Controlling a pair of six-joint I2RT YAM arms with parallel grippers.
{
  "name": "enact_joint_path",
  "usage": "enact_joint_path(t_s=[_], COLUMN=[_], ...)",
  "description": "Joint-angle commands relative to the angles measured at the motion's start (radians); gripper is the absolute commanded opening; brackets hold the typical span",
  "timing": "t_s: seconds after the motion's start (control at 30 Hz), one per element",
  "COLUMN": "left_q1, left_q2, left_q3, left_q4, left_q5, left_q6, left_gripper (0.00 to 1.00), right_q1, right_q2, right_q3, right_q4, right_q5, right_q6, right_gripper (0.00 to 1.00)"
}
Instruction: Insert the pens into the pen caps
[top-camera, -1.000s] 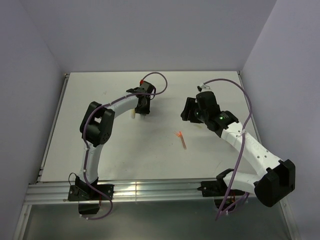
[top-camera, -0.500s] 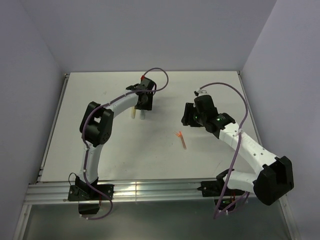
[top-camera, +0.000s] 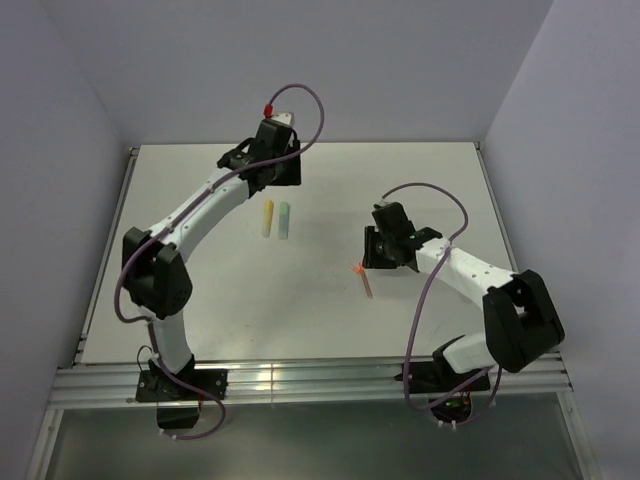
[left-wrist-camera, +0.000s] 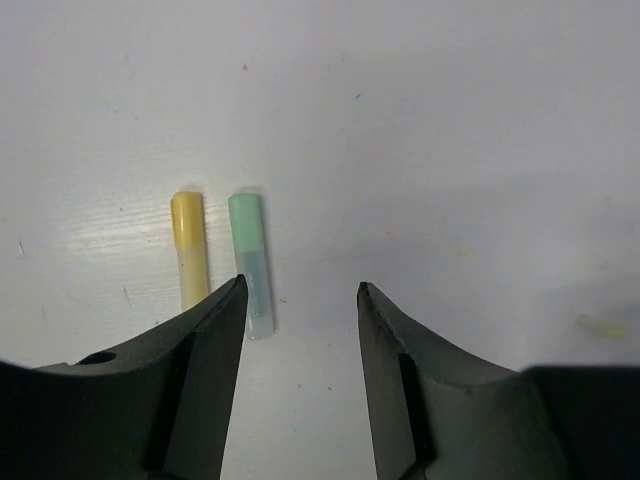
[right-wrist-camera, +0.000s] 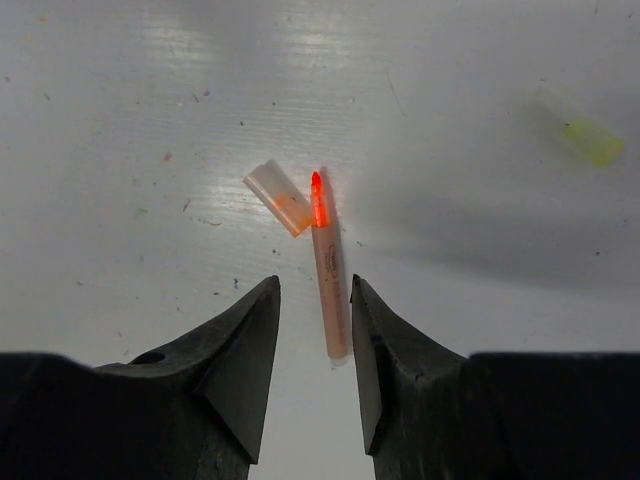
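An orange-red pen (right-wrist-camera: 328, 275) lies uncapped on the white table, its bright tip touching a pale translucent pen cap (right-wrist-camera: 280, 197) that lies slanted beside it. My right gripper (right-wrist-camera: 315, 285) hovers over the pen's tail end, open, with the pen between the fingers and close to the right one. From above, this pen (top-camera: 366, 282) sits just below-left of the right gripper (top-camera: 372, 258). A yellow pen (left-wrist-camera: 188, 250) and a mint-teal pen (left-wrist-camera: 250, 262) lie side by side, each with a matching cap on its far end. My left gripper (left-wrist-camera: 302, 290) is open and empty above them.
The table's back edge (top-camera: 300, 146) is close behind the left gripper (top-camera: 270, 165). The yellow pen (top-camera: 267, 218) and the mint-teal pen (top-camera: 284, 220) lie at the table's middle left. A blurred yellow-green mark (right-wrist-camera: 585, 135) shows far right in the right wrist view.
My left gripper opened and rose well above the table, leaving the yellow and mint pens lying there. My right gripper moved down over the orange pen and its jaws narrowed.
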Motion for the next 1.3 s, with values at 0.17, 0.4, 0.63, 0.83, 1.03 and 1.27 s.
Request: enact_joint_path(t_s=[0.17, 0.4, 0.63, 0.83, 1.03, 1.27], left_q1=[0.003, 0.001, 0.001, 0.001, 0.001, 0.003], left_q2=[-0.307, -0.422, -0.473, -0.488, -0.510, -0.585], left_q3=[-0.107, -0.196, -0.263, -0.294, -0.322, -0.423], left_q4=[0.078, 0.101, 0.121, 0.132, 0.136, 0.194], left_q5=[0.122, 0.139, 0.142, 0.156, 0.196, 0.280], left_q6=[-0.035, -0.031, -0.024, -0.025, -0.036, -0.077], left_gripper=[0.55, 0.56, 0.56, 0.55, 0.55, 0.52], right_q1=[0.025, 0.042, 0.056, 0.062, 0.065, 0.065], right_q2=[0.132, 0.175, 0.212, 0.241, 0.270, 0.283], right_q3=[0.013, 0.011, 0.030, 0.042, 0.051, 0.057], right_q4=[0.057, 0.067, 0.054, 0.040, 0.021, -0.005], right_q5=[0.054, 0.069, 0.097, 0.121, 0.143, 0.161], right_q6=[-0.001, 0.009, 0.011, 0.014, 0.017, 0.045], right_gripper=[0.40, 0.39, 0.38, 0.38, 0.30, 0.00])
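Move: The orange pen lies on the table under the right hand, its middle roughly 6 cm below, 1 cm back and 1 cm to the left, tip pointing forward. At that height, the orange cap is about 2 cm ahead and 3 cm left of the hand, the yellow-green cap some 5 cm ahead and 7 cm right. From the left hand, the orange pen is about 18 cm back, 16 cm right and 18 cm down; the green pen is 17 cm below, 2 cm back and 2 cm left. The right hand sinks about 6 cm almost straight down onto the orange pen, quickly at first and then easing off, tilting some 10 degrees, and at the bottom its half-open fingers shut from either side and pinch the barrel just behind the bright tip section. Meanwhile the empty left hand climbs steeply away from the green pen and drops back a little, ending some 9 cm higher and 10 cm nearer its base, fingers still half open and wrist tilting. ##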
